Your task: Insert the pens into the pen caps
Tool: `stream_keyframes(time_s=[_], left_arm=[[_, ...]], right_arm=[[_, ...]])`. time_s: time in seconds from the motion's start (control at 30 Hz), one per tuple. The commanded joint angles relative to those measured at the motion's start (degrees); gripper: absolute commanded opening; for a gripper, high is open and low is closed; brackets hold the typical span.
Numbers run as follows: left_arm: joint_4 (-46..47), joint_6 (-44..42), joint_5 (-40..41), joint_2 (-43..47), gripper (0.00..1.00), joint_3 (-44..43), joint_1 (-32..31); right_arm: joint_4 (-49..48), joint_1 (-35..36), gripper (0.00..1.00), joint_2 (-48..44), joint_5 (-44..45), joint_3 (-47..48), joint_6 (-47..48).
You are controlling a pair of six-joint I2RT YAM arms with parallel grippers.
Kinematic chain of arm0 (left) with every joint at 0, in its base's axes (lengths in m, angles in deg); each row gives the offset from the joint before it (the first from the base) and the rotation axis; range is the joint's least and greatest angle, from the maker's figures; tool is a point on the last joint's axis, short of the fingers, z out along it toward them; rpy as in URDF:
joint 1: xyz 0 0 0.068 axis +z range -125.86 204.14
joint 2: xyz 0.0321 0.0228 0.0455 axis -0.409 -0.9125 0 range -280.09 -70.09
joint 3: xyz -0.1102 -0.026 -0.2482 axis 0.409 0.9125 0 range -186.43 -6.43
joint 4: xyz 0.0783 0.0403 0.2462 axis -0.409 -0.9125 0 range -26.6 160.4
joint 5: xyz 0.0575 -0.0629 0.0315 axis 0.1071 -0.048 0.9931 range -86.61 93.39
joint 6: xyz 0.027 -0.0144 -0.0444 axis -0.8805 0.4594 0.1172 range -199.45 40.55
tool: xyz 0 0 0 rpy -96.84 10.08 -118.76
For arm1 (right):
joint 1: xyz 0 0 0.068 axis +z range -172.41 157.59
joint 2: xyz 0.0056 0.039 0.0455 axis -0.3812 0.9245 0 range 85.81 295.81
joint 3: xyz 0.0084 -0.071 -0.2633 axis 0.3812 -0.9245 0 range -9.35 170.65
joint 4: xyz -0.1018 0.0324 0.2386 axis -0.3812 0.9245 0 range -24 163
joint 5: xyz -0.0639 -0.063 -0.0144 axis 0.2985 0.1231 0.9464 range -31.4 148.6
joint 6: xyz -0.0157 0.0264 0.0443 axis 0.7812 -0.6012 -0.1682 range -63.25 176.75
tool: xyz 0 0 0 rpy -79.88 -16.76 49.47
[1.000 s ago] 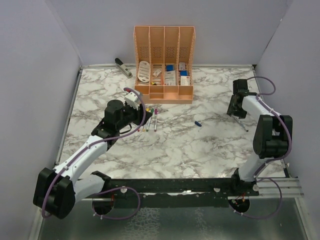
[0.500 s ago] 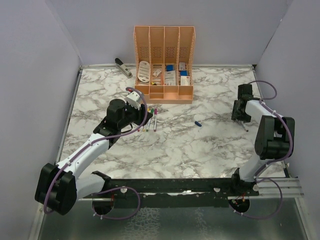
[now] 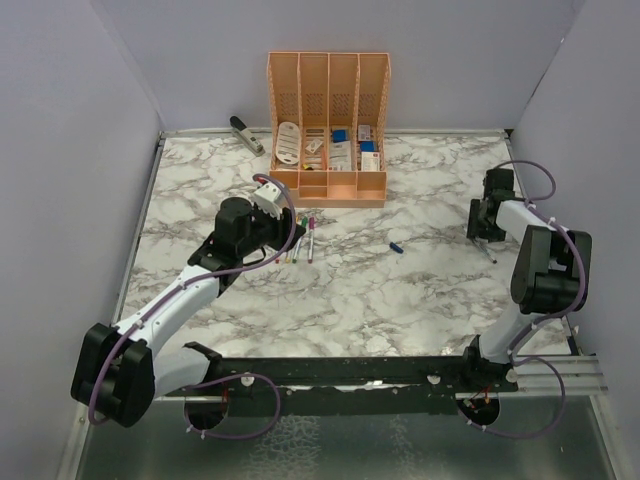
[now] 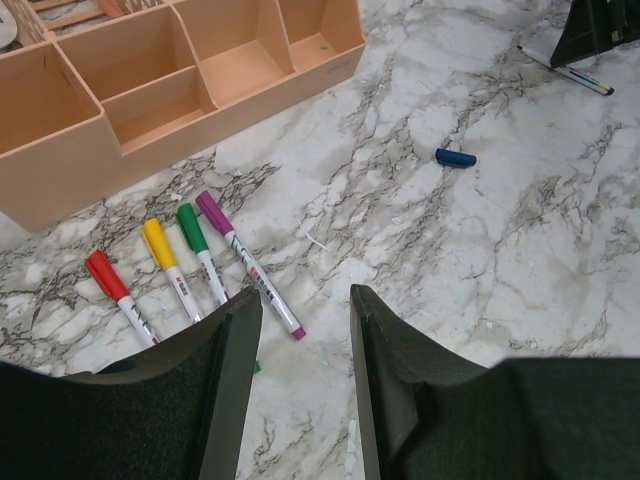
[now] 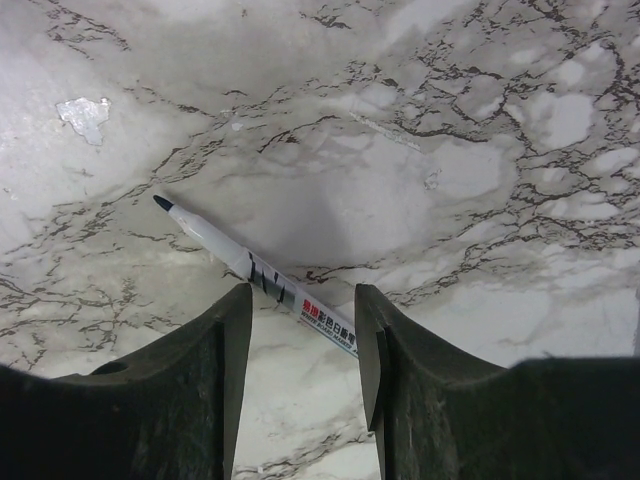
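Observation:
Several pens [image 4: 205,265] lie side by side in front of the organiser, wearing red, yellow, green and purple caps; in the top view they are a small row [image 3: 301,238]. A loose blue pen cap [image 4: 455,157] [image 3: 397,246] lies alone mid-table. One uncapped pen [image 5: 255,272] [image 3: 487,250] with a dark tip lies at the right. My right gripper [image 5: 300,300] [image 3: 486,222] hangs open just above it, its jaws on either side of the barrel. My left gripper [image 4: 303,300] [image 3: 275,232] is open and empty beside the row's near ends.
An orange organiser [image 3: 328,188] [image 4: 60,190] with boxes and small items stands at the back centre. A grey stapler [image 3: 245,133] lies at the back left. Grey walls enclose the marble table [image 3: 400,300] on three sides.
My right gripper has shifted a little to the right, staying over the uncapped pen. The left arm has barely moved. Both jaws keep the same gap.

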Motion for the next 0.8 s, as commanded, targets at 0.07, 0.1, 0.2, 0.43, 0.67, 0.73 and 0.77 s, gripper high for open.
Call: stream_keyframes(time_s=[0.07,0.1,0.2,0.43,0.67,0.73,0.77], left_arm=[[1.29,-0.74,-0.71,-0.80,0.43,-2.52,0.15],[1.37,-0.77,-0.72,-0.97,0.43,-2.52,0.16],[1.72,-0.76,-0.69,-1.10,0.43,-2.52,0.14],[1.75,-1.14,-0.41,-1.39,0.43,-2.88,0.12],[1.98,-1.26,-0.73,-1.76,0.43,-2.83,0.17],[2.23,-1.21,-1.01,-1.99,0.43,-2.82,0.15],[2.55,-1.07,-1.43,-2.23,0.43,-2.85,0.16]], right_arm=[[-1.69,-1.92,0.45,1.73,-8.35,0.90,2.16],[-1.38,-1.94,0.44,2.12,-8.89,0.98,2.17],[-0.24,-1.97,0.38,3.77,-9.90,1.33,2.18],[2.32,-1.93,0.13,7.13,-12.45,2.36,1.43],[2.52,-1.92,0.01,6.54,-18.04,2.47,-1.01],[1.43,-1.64,0.01,4.83,-20.58,2.05,-2.74],[0.63,-1.13,0.01,3.57,-21.87,1.72,-3.53]])
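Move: The uncapped blue pen lies diagonally between and just under the right fingertips, its middle about 1 cm back and 2 cm below, straight beneath sideways, with the tip forward-left. From the right hand, the blue cap is some 22 cm left and 1 cm back, the purple-capped pen about 45 cm left and level fore and aft, both 2 cm lower. From the left hand, the blue pen lies roughly 46 cm right, level ahead, 17 cm below. The right fingers close from about half open to nearly shut and pinch the blue pen near its middle on the table. The hand first sinks some 1.5 cm onto the pen, then, while the fingers close, slides left about 2.5 cm and forward 1.5 cm towards the cap's side, the fingertips swinging some 10 degrees to the left. ##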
